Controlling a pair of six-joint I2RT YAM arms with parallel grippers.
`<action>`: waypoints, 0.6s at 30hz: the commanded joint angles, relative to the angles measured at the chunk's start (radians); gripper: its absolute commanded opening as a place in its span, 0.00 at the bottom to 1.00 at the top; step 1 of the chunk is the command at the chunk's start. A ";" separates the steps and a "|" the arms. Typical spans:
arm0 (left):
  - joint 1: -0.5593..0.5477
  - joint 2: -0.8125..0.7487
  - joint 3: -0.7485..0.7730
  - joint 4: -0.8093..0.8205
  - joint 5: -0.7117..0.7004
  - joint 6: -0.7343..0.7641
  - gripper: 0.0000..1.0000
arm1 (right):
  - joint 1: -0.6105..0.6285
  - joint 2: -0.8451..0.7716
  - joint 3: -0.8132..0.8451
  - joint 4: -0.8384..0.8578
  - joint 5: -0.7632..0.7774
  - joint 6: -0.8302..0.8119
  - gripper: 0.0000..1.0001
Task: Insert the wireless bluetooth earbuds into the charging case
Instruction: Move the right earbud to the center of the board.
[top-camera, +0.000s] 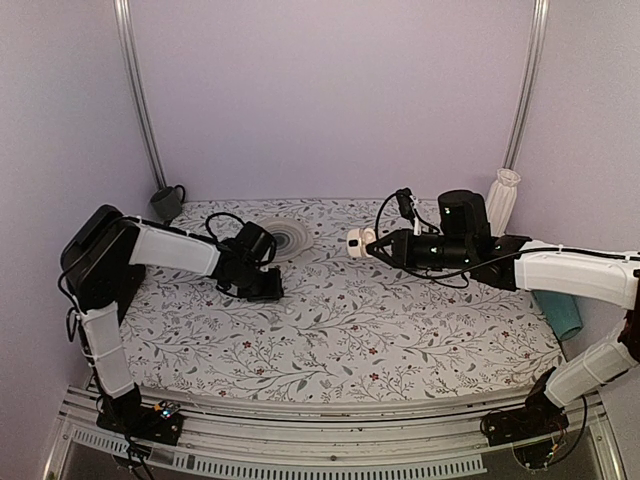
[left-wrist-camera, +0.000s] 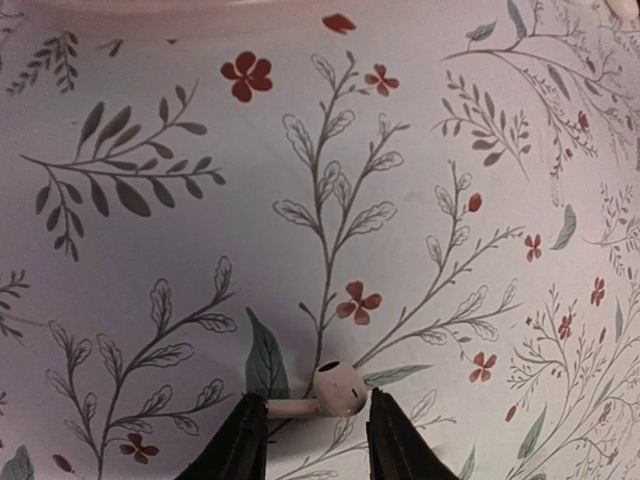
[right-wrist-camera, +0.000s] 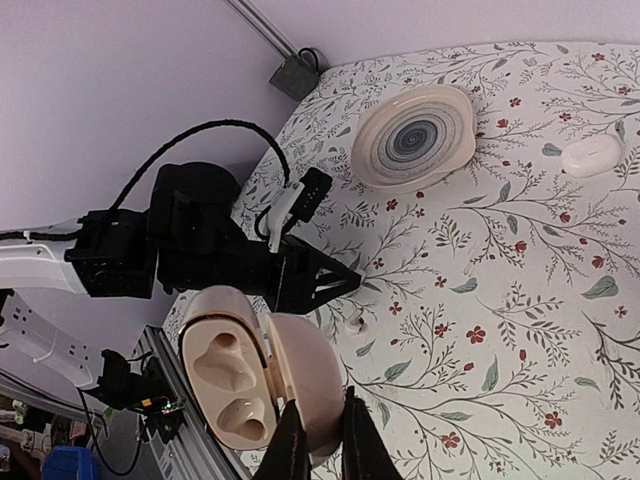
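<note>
One white earbud (left-wrist-camera: 338, 388) lies on the flowered tablecloth, stem pointing left. My left gripper (left-wrist-camera: 315, 400) hangs over it, open, with a black finger on either side. The stem tip is at the left finger, and a small gap shows beside the bud's head. In the right wrist view the same earbud (right-wrist-camera: 352, 322) rests just below the left gripper's tips (right-wrist-camera: 350, 282). My right gripper (right-wrist-camera: 322, 440) is shut on the charging case (right-wrist-camera: 305, 375), held in the air with its lid swung open and two empty hollows showing. From above, the case (top-camera: 357, 242) is held up over mid-table, to the right of the left gripper (top-camera: 268, 288).
A round plate with a dark spiral (top-camera: 287, 237) lies behind the left gripper. A grey cup (top-camera: 167, 203) stands in the back left corner, a white vase (top-camera: 503, 195) at back right, a teal roll (top-camera: 565, 315) at the right edge. A white rounded piece (right-wrist-camera: 592, 155) lies to the right of the plate.
</note>
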 joint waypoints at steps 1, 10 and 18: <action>-0.035 0.041 0.048 0.002 0.027 0.003 0.36 | -0.005 -0.028 0.001 0.018 0.009 0.013 0.04; -0.108 0.139 0.150 -0.013 0.067 0.017 0.36 | -0.005 -0.065 -0.022 0.004 0.026 0.014 0.04; -0.173 0.172 0.250 0.010 0.130 -0.013 0.35 | -0.004 -0.078 -0.026 -0.007 0.037 0.018 0.04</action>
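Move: The centre of the board, where the right earbud is to go, lies about 14 cm to the right of the left gripper, level with it in reach and 1 cm below. The other earbud lies some 3 cm right and 3 cm back from the left gripper; the ringed plate is about 16 cm straight ahead. From the right gripper, the board's centre is roughly 6 cm ahead, 7 cm left and 22 cm below. Keep the right earbud between the left fingertips, lying crosswise in the unchanged gap, and carry it low over the board to the right, about 10 cm towards the centre, gathering speed and staying level. Pass on the far side of the other earbud, letting the wrist turn some 10 degrees clockwise. ##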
